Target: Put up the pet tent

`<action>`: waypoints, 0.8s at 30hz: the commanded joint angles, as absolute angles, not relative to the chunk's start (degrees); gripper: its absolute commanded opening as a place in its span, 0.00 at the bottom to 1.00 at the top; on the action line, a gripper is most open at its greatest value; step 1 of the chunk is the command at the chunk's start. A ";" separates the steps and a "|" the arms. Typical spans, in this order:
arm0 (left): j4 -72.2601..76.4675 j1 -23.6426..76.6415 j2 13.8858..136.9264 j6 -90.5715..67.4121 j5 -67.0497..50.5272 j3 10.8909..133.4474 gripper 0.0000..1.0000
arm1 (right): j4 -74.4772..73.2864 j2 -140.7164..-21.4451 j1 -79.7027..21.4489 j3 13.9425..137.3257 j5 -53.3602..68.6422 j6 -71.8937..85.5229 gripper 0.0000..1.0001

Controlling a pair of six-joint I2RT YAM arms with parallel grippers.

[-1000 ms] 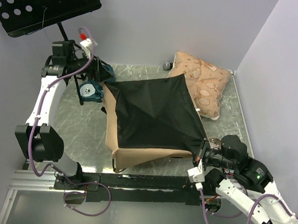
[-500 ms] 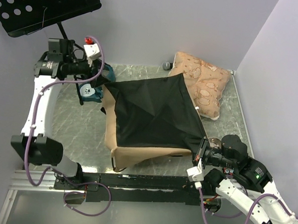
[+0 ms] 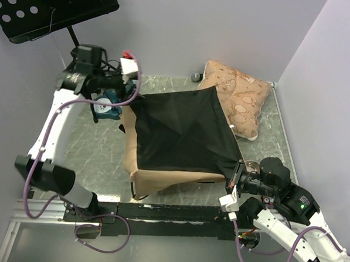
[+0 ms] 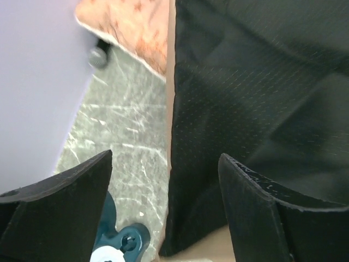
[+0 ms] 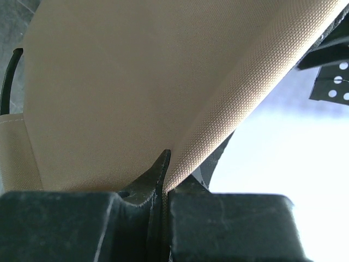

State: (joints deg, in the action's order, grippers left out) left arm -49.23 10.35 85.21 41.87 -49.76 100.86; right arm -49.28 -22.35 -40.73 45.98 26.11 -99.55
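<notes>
The pet tent (image 3: 181,131) lies collapsed mid-table, its black base panel facing up and tan fabric (image 3: 166,180) showing along the near edge. My right gripper (image 3: 236,176) is shut on the tent's near right corner. In the right wrist view the tan cloth (image 5: 136,82) runs pinched between the closed jaws (image 5: 163,183). My left gripper (image 3: 129,88) hovers open above the tent's far left corner. In the left wrist view, its gripper (image 4: 166,183) straddles the black panel's (image 4: 256,82) left edge without touching it.
A pinkish plush cushion (image 3: 238,99) lies at the back right against the wall. A blue pet bowl (image 3: 106,107) stands at the back left beside the tent. A black perforated stand (image 3: 46,7) overhangs the far left. A small dark round object (image 3: 196,77) sits by the back wall.
My left arm has swung right, from above the blue bowl to over the tent's far left corner, staying open. The right gripper and the tent have barely moved.
</notes>
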 commanded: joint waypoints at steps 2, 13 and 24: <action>-54.74 12.74 90.43 46.05 -42.28 105.03 0.77 | -47.46 -22.76 -41.04 48.16 25.49 -100.81 0.00; -58.06 10.82 94.31 34.69 -53.43 116.54 0.01 | -30.01 -24.85 -40.87 42.54 11.01 -93.36 0.00; -18.72 12.83 88.94 -7.55 -30.77 108.02 0.01 | -40.83 -50.88 -5.92 62.93 25.11 -75.50 1.00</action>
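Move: The tent's far left corner sits about 6 cm below the open left hand and about 1 cm ahead and to its right. From that hand the tent's near left corner is some 25 cm back and 3 cm to the right, and the blue feeder stands roughly 13 cm ahead and 9 cm left, some 32 cm below. The right hand already pinches the near right corner; from it the far right corner is about 28 cm ahead and 6 cm left, at about its height. The left fingers shut on the tent's far left corner after sinking about 6 cm onto it, then draw it up some 12 cm and a little forward, the wrist swinging counter-clockwise and rolling. The right hand, at first nearly still with its grip on the near right corner, sweeps about 16 cm forward, then also rightward and up, turning some 40 degrees clockwise and opening wide to let go of the cloth. ##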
